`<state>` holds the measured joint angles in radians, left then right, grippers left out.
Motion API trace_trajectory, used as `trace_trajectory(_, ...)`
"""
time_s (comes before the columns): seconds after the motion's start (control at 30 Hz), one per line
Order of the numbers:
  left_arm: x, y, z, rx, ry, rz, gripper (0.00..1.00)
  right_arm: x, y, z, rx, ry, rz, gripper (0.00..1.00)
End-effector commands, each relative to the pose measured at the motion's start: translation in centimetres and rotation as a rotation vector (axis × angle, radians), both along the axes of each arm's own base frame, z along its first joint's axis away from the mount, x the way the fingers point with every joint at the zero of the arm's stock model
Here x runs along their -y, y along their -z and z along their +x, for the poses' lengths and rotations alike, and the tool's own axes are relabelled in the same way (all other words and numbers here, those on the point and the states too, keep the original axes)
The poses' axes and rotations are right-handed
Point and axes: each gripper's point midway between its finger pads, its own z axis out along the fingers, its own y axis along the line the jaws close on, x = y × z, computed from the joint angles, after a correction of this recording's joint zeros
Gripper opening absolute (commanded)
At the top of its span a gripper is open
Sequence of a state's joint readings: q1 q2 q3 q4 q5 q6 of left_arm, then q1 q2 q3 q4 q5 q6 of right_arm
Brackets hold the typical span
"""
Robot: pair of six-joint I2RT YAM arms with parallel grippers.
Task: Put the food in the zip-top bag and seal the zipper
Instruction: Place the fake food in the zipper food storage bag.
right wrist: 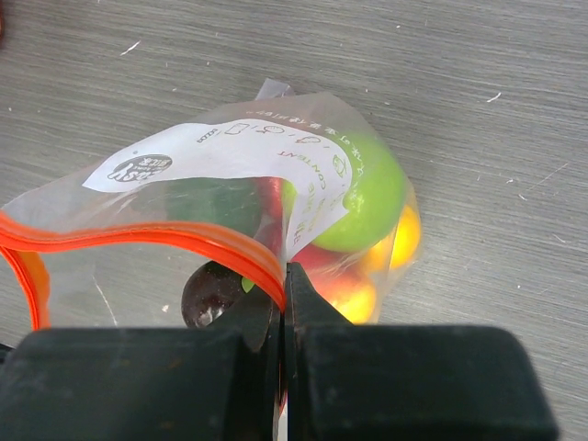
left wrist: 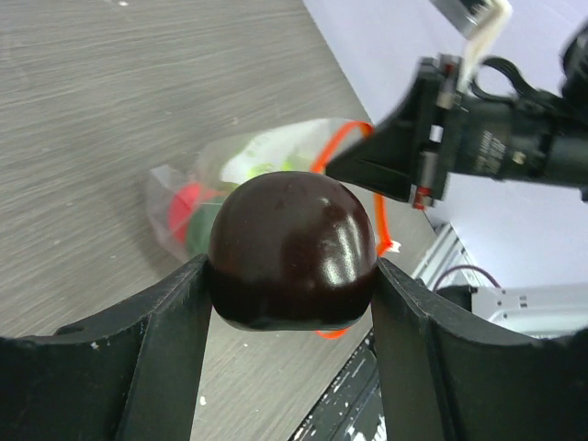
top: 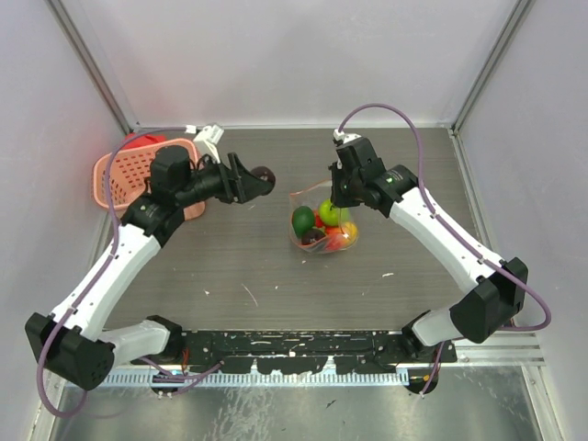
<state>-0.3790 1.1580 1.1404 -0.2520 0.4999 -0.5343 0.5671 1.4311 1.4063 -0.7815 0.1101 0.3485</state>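
Observation:
My left gripper (top: 255, 181) is shut on a glossy dark purple-brown toy fruit (left wrist: 289, 243), held above the table to the left of the zip-top bag (top: 322, 225). The clear bag lies mid-table with its mouth open towards the left. Inside it are a green fruit (right wrist: 367, 197), yellow (right wrist: 406, 234) and red pieces, and another dark piece (right wrist: 204, 296). My right gripper (right wrist: 283, 276) is shut on the orange zipper (right wrist: 138, 237) strip and lifts the bag's upper edge. The bag (left wrist: 225, 179) also shows beyond the held fruit in the left wrist view.
A pink lattice basket (top: 133, 170) sits at the back left behind my left arm. Grey walls close the table on three sides. My right arm's gripper body (left wrist: 413, 152) shows near the bag's mouth.

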Motion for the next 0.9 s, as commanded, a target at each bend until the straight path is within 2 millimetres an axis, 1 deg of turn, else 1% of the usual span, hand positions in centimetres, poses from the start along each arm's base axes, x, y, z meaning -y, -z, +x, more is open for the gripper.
trace_trajectory(0.0, 1.9, -3.8, -1.8, 0.167, 0.042, -0.021, 0.43, -0.4, -4.0, 0.2, 0.079, 0.004, 0.084, 0.00)
trace_trajectory(0.2, 5.4, -3.8, -4.4, 0.277, 0.122, 0.046, 0.44, -0.8, -4.0, -0.1, 0.068, -0.010, 0.098, 0.01)
trace_trajectory(0.33, 7.7, -3.0, -5.6, 0.351, 0.173, 0.122, 0.44, -0.9, -4.1, -0.2, 0.068, -0.017, 0.107, 0.00)
trace_trajectory(0.5, 9.4, -0.8, -5.8, 0.395, 0.191, 0.230, 0.45, -1.1, -4.1, -0.3, 0.065, -0.026, 0.116, 0.01)
trace_trajectory(0.7, 10.8, 1.6, -5.2, 0.386, 0.198, 0.308, 0.46, -1.1, -3.9, -0.5, 0.062, -0.033, 0.119, 0.00)
trace_trajectory(0.77, 10.9, 1.7, -4.9, 0.391, 0.187, 0.319, 0.47, -1.2, -3.8, -0.6, 0.060, -0.035, 0.120, 0.00)
trace_trajectory(0.8, 11.3, 2.9, -4.4, 0.374, 0.185, 0.346, 0.47, -1.2, -3.7, -0.6, 0.059, -0.037, 0.120, 0.00)
trace_trajectory(0.87, 11.4, 3.4, -3.8, 0.370, 0.167, 0.371, 0.48, -1.2, -3.7, -0.5, 0.058, -0.038, 0.120, 0.00)
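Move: To the left hand's right lies the zip-top bag's open mouth, the goal for the dark fake food in its fingers: about 13 cm right, 4 cm back and some 9 cm below. Inside the bag, the green avocado sits about 11 cm right, 2 cm back and 15 cm down; the green apple is roughly 5 cm farther right of the avocado and about level with it. From the right hand, pinching the bag's rim, the mouth lies about 6 cm left, 1 cm back and slightly lower. Carrying the dark food in its still half-open fingers, the left hand swings some 11 cm right and about 6 cm back towards the bag's mouth, first nearly level, then sinking about 6 cm over it and edging slightly forward. Its wrist rolls left side up and turns clockwise, some 30 degrees in all, dipping the fingers a little. The right hand keeps its pinch on the rim. ##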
